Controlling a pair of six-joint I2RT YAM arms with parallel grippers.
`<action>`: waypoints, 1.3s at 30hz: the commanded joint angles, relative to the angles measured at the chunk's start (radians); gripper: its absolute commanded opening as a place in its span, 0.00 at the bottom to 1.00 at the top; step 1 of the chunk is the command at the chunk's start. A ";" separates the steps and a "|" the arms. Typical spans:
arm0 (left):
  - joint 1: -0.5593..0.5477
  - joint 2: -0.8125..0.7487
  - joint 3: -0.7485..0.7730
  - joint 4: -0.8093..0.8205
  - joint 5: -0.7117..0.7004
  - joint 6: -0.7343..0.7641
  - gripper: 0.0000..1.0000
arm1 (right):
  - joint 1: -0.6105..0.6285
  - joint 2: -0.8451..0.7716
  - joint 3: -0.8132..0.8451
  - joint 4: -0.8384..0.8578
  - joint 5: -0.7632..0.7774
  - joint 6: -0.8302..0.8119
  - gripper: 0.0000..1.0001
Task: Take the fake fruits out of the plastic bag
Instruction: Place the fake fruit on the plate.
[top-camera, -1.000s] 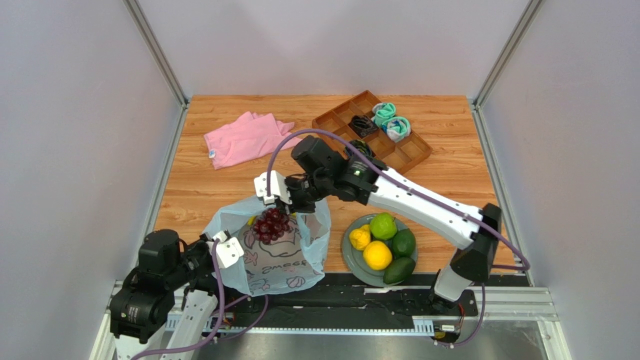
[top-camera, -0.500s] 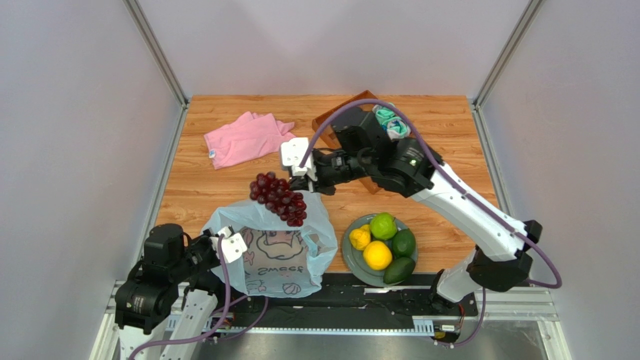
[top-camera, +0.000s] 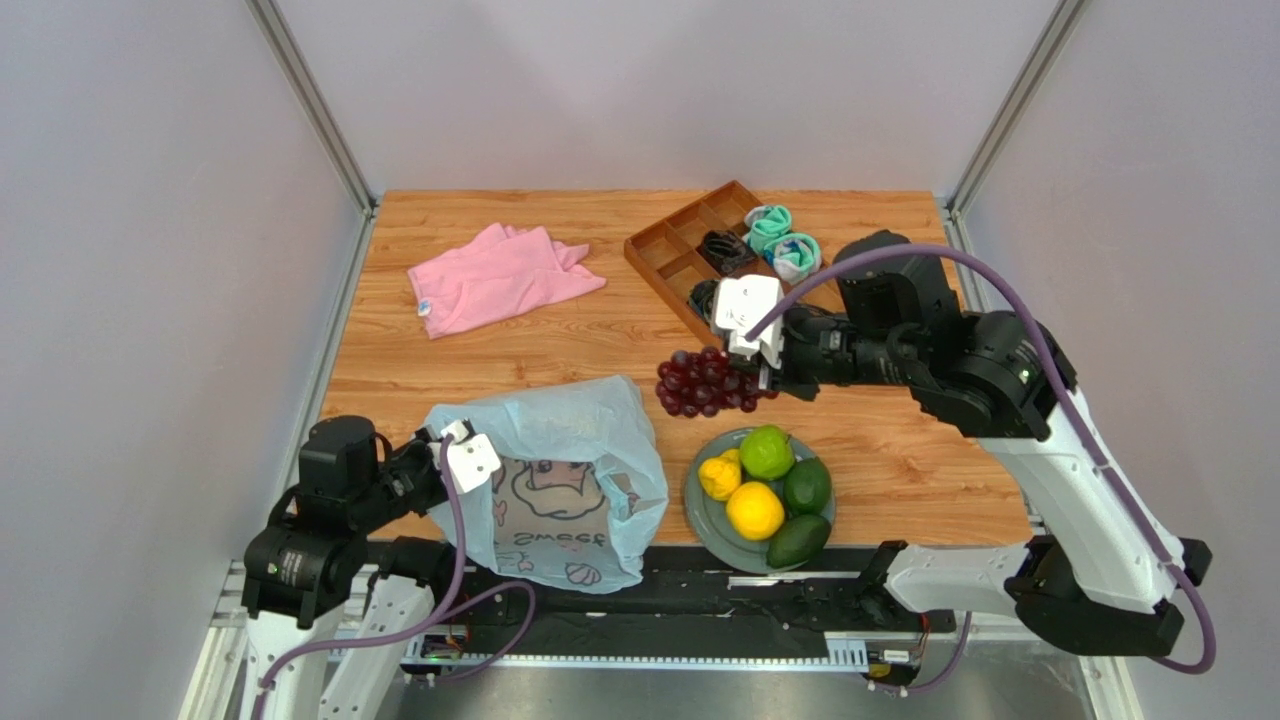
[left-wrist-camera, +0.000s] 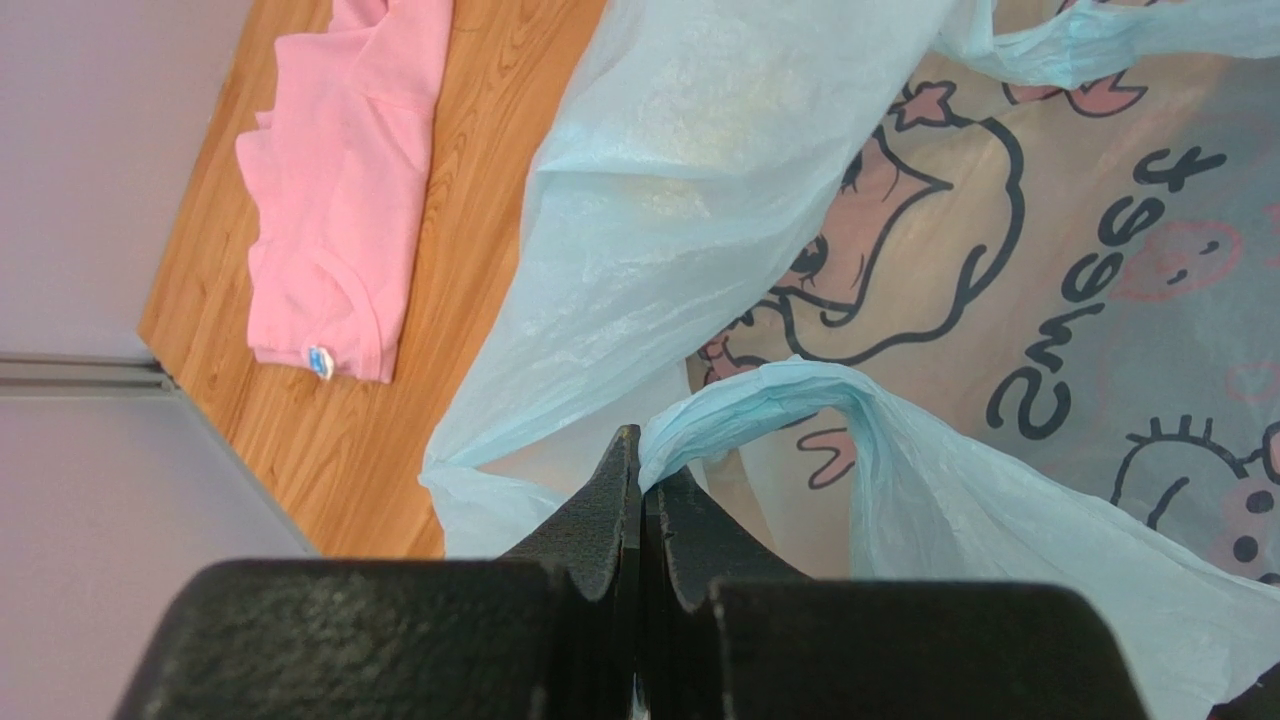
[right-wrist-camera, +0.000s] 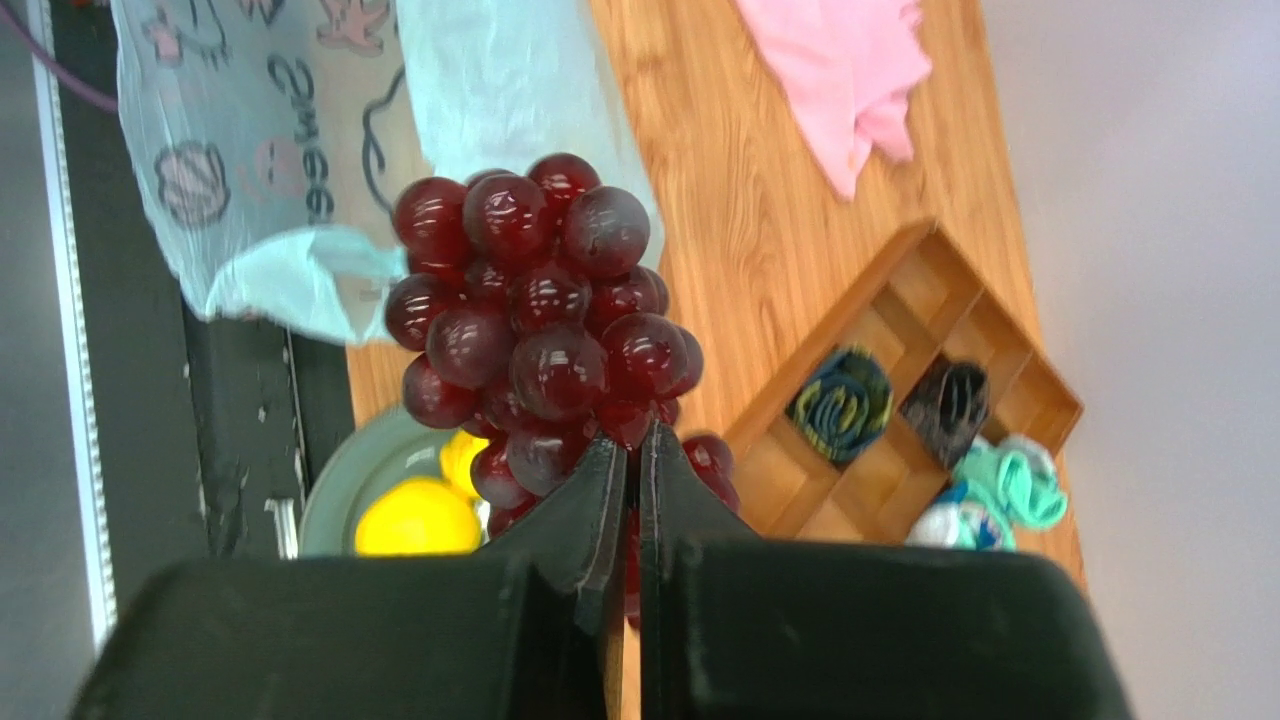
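The pale-blue plastic bag (top-camera: 559, 477) with a cartoon print lies at the table's near edge, left of centre. My left gripper (top-camera: 446, 456) is shut on one of its loop handles (left-wrist-camera: 781, 393). My right gripper (top-camera: 763, 371) is shut on the dark red grape bunch (top-camera: 703, 383) and holds it in the air between the bag and the grey plate (top-camera: 705, 525). The bunch (right-wrist-camera: 538, 333) fills the right wrist view above the shut jaws. On the plate lie a lime-green apple (top-camera: 765, 450), two lemons (top-camera: 754, 510), and two dark green fruits (top-camera: 798, 537). What the bag holds is hidden.
A pink cloth (top-camera: 493, 276) lies at the back left. A wooden divided tray (top-camera: 807, 308) with rolled socks (top-camera: 781, 240) sits at the back right, just behind my right wrist. Grey walls close in both sides.
My right arm lifted the grape bunch out of the bag's mouth and swung it right, to a spot above the plate's back-left edge. The bag's top has sagged. The left gripper keeps its hold.
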 joint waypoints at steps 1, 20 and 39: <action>0.005 0.035 -0.007 0.092 0.040 -0.024 0.00 | -0.007 -0.091 -0.056 -0.162 0.091 -0.017 0.00; 0.005 0.058 -0.042 0.156 0.086 -0.070 0.00 | -0.045 -0.323 -0.477 -0.216 0.260 -0.100 0.00; 0.005 0.038 -0.031 0.141 0.074 -0.096 0.00 | -0.073 -0.252 -0.635 -0.054 0.208 -0.094 0.00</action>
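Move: The right hand holds the grapes high up; the plate they are going to is centred about 9 cm to its right, 4 cm back and some 37 cm below. On the plate, the green fruit lies roughly 9 cm right and 2 cm ahead of the hand, the yellow ball 7 cm right and 6 cm back, the upper avocado 16 cm right and 2 cm back. The plastic bag lies 22 cm left, 3 cm back. From the left hand the plate is about 43 cm right, level, 20 cm below. With the fingers still shut on the grapes, the right hand swings down and to its right with a slight draw back, about 17 cm lower and 12 cm over, the sideways part mostly done early and the last stretch nearly straight down towards the loaded plate, while the wrist rolls some 30 degrees so the fingers, at first aimed largely left, point steeply down. The left hand keeps its pinch on the bag handle, easing about 2 cm forward and a little right before settling. ##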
